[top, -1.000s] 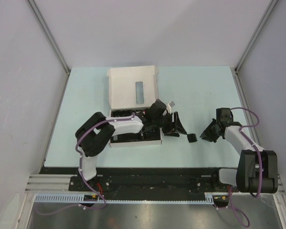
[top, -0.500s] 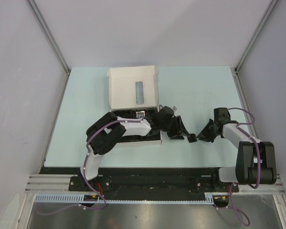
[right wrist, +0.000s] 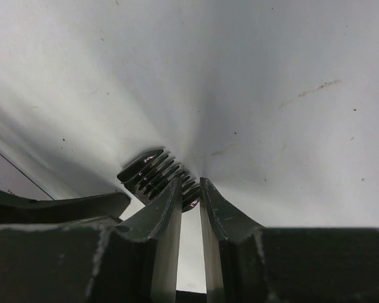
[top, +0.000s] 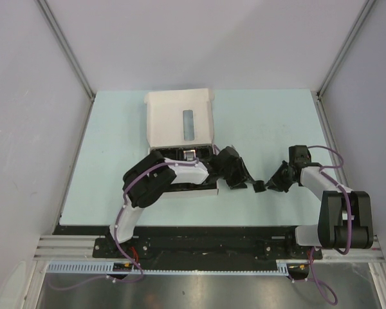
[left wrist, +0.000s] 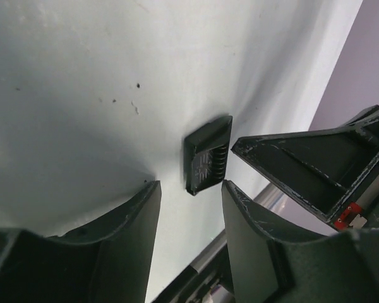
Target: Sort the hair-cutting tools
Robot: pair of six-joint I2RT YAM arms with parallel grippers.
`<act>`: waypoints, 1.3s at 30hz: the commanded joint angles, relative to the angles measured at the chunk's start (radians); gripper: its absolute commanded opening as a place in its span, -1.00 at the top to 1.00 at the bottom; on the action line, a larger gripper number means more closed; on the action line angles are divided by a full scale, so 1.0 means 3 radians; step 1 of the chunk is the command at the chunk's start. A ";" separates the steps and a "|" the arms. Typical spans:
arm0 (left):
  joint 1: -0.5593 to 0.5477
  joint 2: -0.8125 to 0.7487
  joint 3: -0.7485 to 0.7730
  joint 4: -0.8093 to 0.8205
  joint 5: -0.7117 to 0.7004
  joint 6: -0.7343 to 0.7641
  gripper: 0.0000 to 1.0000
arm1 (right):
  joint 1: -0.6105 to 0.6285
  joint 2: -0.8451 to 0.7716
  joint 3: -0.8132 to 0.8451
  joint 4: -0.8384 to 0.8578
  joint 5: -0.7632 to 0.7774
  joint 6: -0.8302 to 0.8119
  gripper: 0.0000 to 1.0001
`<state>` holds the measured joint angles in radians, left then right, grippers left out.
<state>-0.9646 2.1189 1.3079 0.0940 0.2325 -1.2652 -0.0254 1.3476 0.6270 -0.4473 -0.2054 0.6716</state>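
Note:
A small black comb guard (top: pixel 259 187) lies on the pale table between the two arms. In the left wrist view the comb guard (left wrist: pixel 207 154) rests just past my left gripper (left wrist: pixel 191 184), which stands open and holds nothing. My left gripper (top: pixel 244 182) reaches in from the left, past the box's tray. My right gripper (top: pixel 267 185) comes from the right; its jaws stand narrowly apart with a gap showing. The toothed end of the guard (right wrist: pixel 148 172) sits at the tips of my right gripper (right wrist: pixel 191 183), partly behind one finger. The right gripper's fingers (left wrist: pixel 303 164) show beside the guard.
A white box with its lid (top: pixel 180 119) folded open stands at the back centre. Its black tray (top: pixel 209 190) lies under my left arm, with dark items and a silver part (top: pixel 188 154) inside. Grey walls flank the table; a black rail (top: pixel 199 235) runs along the near edge.
My left arm has swung right and forward toward the guard, its jaws narrowing a little. My right gripper has moved left until its tips reach the guard.

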 commanded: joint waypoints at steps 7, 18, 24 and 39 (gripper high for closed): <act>-0.0114 0.0126 0.0201 0.0162 -0.0279 -0.0047 -0.01 | -0.0043 -0.0064 0.0109 -0.0038 -0.0118 -0.0014 0.55; -0.0119 0.0295 0.0161 0.0346 -0.0136 -0.0333 0.29 | -0.0033 -0.0002 0.0104 -0.0079 -0.0195 -0.0025 0.56; -0.0119 0.0320 0.0160 0.0423 -0.0120 -0.0369 0.38 | -0.0033 0.0054 0.0104 -0.0104 -0.0164 -0.0071 0.57; -0.0114 0.0280 0.0299 0.0469 -0.0080 -0.0083 0.99 | -0.0038 0.0141 0.0099 -0.0038 -0.0348 -0.0065 0.57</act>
<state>-0.9897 2.2070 1.3571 0.2016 0.1978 -1.3190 -0.0441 1.3705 0.6369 -0.4576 -0.2607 0.6567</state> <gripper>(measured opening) 0.026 0.215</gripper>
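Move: The left hand is stretched far across to the right with its fingers half open. The comb attachment lies about 4 cm to this hand's right, level with it and some 2 cm lower. From the same hand, the box stands about 25 cm to the left and 4 cm farther out; the silver clipper head in it lies some 23 cm left and 10 cm ahead. From the right hand the comb is about 3 cm to the left and 1 cm lower. Rightward and slightly down, the left hand eases about 2.5 cm onto the comb attachment's left side, then all but stays there while its half-open fingers close nearly shut on the comb's edge. The right fingertips stay at the comb's other end, shifting barely half a centimetre, their small gap unchanged, as if to back it up. ##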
